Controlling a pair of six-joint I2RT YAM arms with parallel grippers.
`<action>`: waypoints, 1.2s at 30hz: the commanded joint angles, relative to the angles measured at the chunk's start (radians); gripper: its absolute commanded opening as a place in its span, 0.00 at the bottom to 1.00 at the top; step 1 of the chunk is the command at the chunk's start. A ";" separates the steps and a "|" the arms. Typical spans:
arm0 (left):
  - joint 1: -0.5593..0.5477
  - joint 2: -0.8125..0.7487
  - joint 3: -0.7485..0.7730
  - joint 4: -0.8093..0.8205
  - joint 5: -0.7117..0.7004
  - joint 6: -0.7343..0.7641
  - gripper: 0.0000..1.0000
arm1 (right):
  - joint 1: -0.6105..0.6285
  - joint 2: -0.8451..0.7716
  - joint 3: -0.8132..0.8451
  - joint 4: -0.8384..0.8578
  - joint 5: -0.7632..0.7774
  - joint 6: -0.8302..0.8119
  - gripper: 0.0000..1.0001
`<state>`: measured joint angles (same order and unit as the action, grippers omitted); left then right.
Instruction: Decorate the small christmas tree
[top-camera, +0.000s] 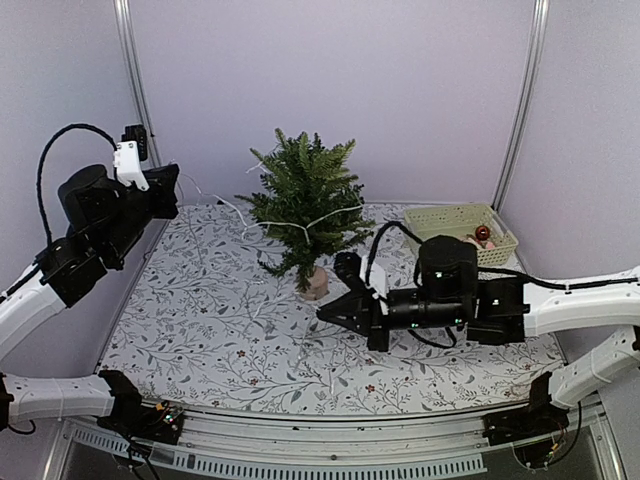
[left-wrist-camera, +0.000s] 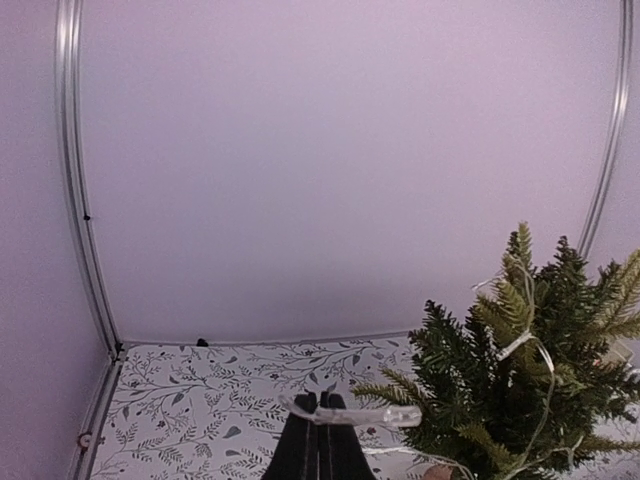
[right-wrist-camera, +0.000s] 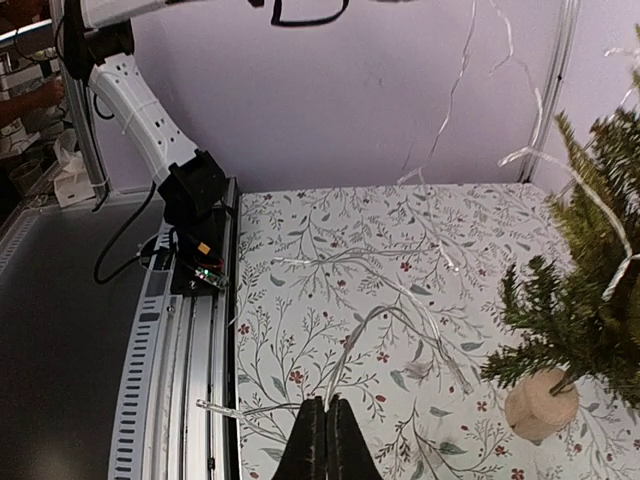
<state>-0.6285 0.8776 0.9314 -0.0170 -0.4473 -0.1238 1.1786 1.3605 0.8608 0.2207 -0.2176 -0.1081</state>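
The small christmas tree (top-camera: 305, 200) stands upright mid-table on its tan base (top-camera: 316, 283), with a clear light string (top-camera: 330, 215) draped over its branches. My left gripper (top-camera: 172, 192) hovers high at the back left, shut on a bulb of that string (left-wrist-camera: 372, 414) just left of the tree (left-wrist-camera: 530, 380). My right gripper (top-camera: 325, 312) moves well above the table, in front of and just right of the tree base, shut on the string's wire (right-wrist-camera: 400, 320) where it loops over the tablecloth. In the right wrist view the tree (right-wrist-camera: 590, 290) and its base (right-wrist-camera: 541, 405) are on the right.
A pale woven basket (top-camera: 450, 215) with ornaments, one of them red (top-camera: 482, 233), stands at the back right. Loose string lies on the floral tablecloth (top-camera: 200, 320). Purple walls enclose the table, and the left arm's base (right-wrist-camera: 195, 190) is at the near edge.
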 joint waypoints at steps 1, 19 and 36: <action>0.050 0.002 -0.018 -0.004 0.018 -0.048 0.00 | 0.002 -0.169 0.039 -0.137 0.091 -0.091 0.00; 0.158 0.077 0.048 0.031 0.172 -0.134 0.00 | -0.089 -0.476 0.177 0.052 0.434 -0.389 0.00; 0.255 0.165 0.125 0.087 0.318 -0.198 0.00 | -0.400 -0.310 0.428 0.257 0.250 -0.470 0.00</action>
<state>-0.4000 1.0325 1.0214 0.0048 -0.1715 -0.2977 0.8577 0.9985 1.2247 0.4118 0.1146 -0.5953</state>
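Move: The Christmas tree's middle is some 33 cm ahead of the right gripper, about 3 cm to its left and 4 cm lower. The green basket lies roughly 44 cm ahead, 33 cm right and 20 cm down from the right gripper, with the red bauble about 5 cm farther right in it. From the left gripper the tree is about 17 cm ahead, 22 cm right and 20 cm down. Raise the right gripper fast, about 35 cm up and 20 cm right, easing forward late, keeping its fingers shut on the string lights to draw them out high to the tree's right. Swing its fingers clockwise from pointing left, tipping them up some 50 degrees. Keep the left gripper pinched on its end and push it about 5 cm forward, towards the tree. ##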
